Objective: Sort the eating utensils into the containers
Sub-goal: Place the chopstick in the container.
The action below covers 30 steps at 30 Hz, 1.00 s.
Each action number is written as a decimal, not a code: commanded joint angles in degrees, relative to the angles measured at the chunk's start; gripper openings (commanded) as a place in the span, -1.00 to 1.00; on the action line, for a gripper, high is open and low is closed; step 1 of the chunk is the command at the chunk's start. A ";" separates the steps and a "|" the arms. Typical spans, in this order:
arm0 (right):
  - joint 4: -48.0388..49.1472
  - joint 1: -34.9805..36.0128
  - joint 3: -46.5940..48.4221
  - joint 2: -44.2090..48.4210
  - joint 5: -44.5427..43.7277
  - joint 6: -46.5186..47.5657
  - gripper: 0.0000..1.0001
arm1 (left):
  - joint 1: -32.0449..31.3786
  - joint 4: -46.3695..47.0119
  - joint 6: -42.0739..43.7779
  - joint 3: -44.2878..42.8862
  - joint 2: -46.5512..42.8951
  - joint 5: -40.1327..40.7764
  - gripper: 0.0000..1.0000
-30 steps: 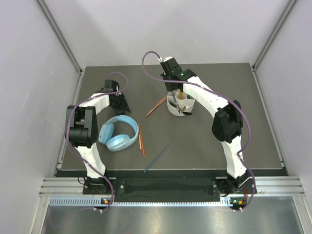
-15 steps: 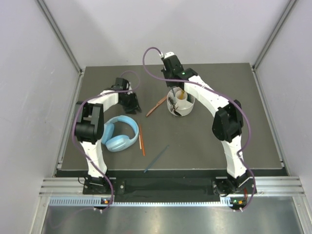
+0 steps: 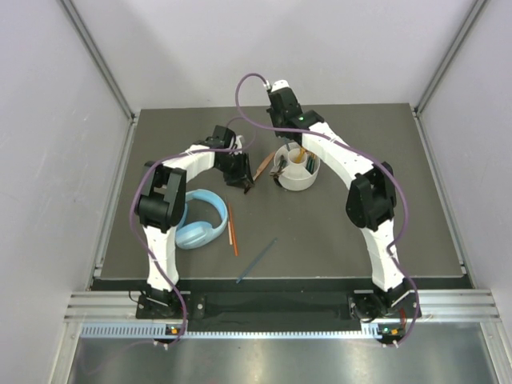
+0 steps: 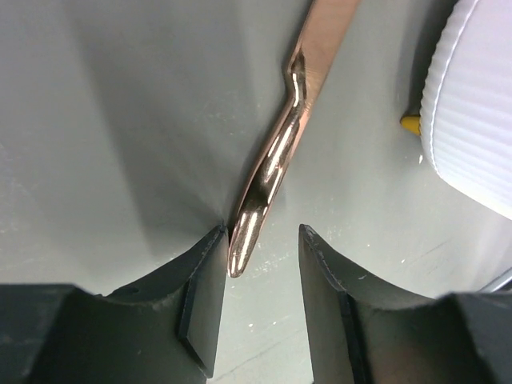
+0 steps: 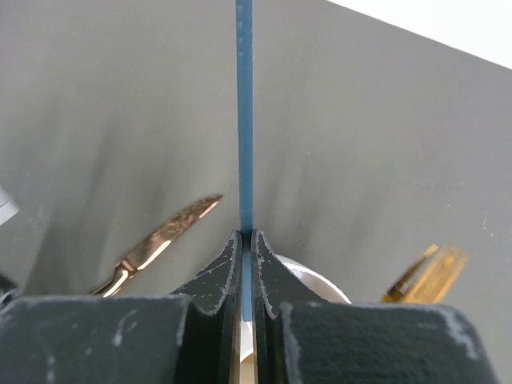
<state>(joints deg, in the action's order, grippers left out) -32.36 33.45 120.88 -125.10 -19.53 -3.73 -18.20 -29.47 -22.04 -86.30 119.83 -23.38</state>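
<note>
A bronze utensil (image 3: 262,166) lies on the dark mat just left of the round white container (image 3: 301,183). My left gripper (image 3: 246,186) is down at its near end. In the left wrist view the shiny bronze tip (image 4: 244,240) sits between the open jaws of that gripper (image 4: 262,240), next to the left finger (image 4: 204,280). My right gripper (image 3: 291,146) hangs over the container, shut on a thin teal chopstick (image 5: 244,120) that sticks straight out past the fingertips (image 5: 246,236). Gold utensils (image 5: 428,272) stand in the container.
Light blue headphones (image 3: 198,220) lie at the left. Two orange chopsticks (image 3: 232,228) lie beside them, and another teal chopstick (image 3: 256,260) lies nearer the front edge. The container's ribbed wall (image 4: 472,120) stands close on the right of the left gripper.
My left arm has swung right, from behind the headphones to the bronze utensil beside the container. The right gripper has stayed over the container with the chopstick.
</note>
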 commanded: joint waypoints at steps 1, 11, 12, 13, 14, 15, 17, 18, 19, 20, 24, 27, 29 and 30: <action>5.45 -1.02 0.15 -1.20 -2.79 1.70 -1.00 | -1.05 -1.02 1.30 -1.94 0.67 -2.11 -0.08; 8.63 -2.43 -4.07 0.03 -5.25 1.62 -1.00 | -1.58 -1.38 1.48 -1.67 0.84 -2.11 -0.08; 8.80 -2.60 -4.25 0.12 -5.34 1.62 -1.00 | -1.58 -1.38 1.30 -1.76 1.02 -2.20 -0.08; 8.80 -2.60 -4.68 0.20 -5.69 1.62 -1.00 | -1.58 -1.38 1.39 -1.85 1.28 -2.20 -0.08; 8.80 -2.60 -4.78 0.03 -5.96 1.62 -1.00 | -1.67 -1.38 1.30 -1.94 1.37 -2.37 -0.08; 8.20 -2.69 -4.78 0.03 -5.96 1.44 -1.00 | -1.67 -1.55 1.30 -2.20 1.46 -2.29 -0.08; 7.75 -2.69 -5.21 -0.15 -6.14 0.83 -1.00 | -1.75 -1.46 1.30 -2.29 1.72 -2.29 -0.08; 7.14 -2.69 -5.48 -0.06 -6.22 0.48 -1.00 | -1.76 -1.64 1.39 -2.55 1.64 -2.20 -0.08; 6.87 -2.69 -6.09 0.03 -6.14 0.21 -1.00 | -1.76 -1.64 1.48 -2.56 1.72 -2.11 -0.08; 6.35 -2.69 -6.27 0.20 -5.96 -0.57 -1.00 | -1.76 -1.64 1.48 -2.56 1.72 -2.03 -0.08; 4.94 -2.69 -8.29 1.43 -3.94 -2.16 -1.00 | -1.67 -2.16 1.65 -3.69 2.51 -1.85 -0.08; 3.71 -2.60 -9.78 2.84 -2.10 -3.30 -1.00 | -1.76 -2.69 1.83 -4.57 2.86 -1.24 -0.08; 2.92 -2.52 -10.49 3.81 -0.96 -4.44 -1.00 | -1.76 -3.04 1.92 -4.93 2.95 -0.97 -0.08; 3.00 -2.51 -10.92 4.33 -0.43 -4.62 -1.00 | -1.76 -3.13 2.00 -5.28 3.13 -0.97 -0.08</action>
<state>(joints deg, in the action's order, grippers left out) -26.55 31.22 111.46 -125.58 -23.27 -5.10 -19.68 -31.59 -21.19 -89.25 121.91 -25.08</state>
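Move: The container, already holding forks and spoons, lies below the right hand that grips the blue chopstick: its middle is about 6 cm back, 3 cm to the right and some 13 cm down. The copper knife lies some 9 cm left of that hand and 5 cm back, 17 cm down. From the left hand, low over the knife's handle end, the knife's middle is about 6 cm ahead and 4 cm right, 1 cm down; the container is some 15 cm right and 4 cm ahead. The blue chopstick, still pinched in the right hand's shut fingers with its long end sticking up and forward, is lowered about 5 cm towards the container while being carried some 3 cm to the right; the hand eases slightly forward first, then back, turning a little clockwise. The left hand, half open, edges a centimetre or two right, its left finger against the knife's handle end and pushing along it. ##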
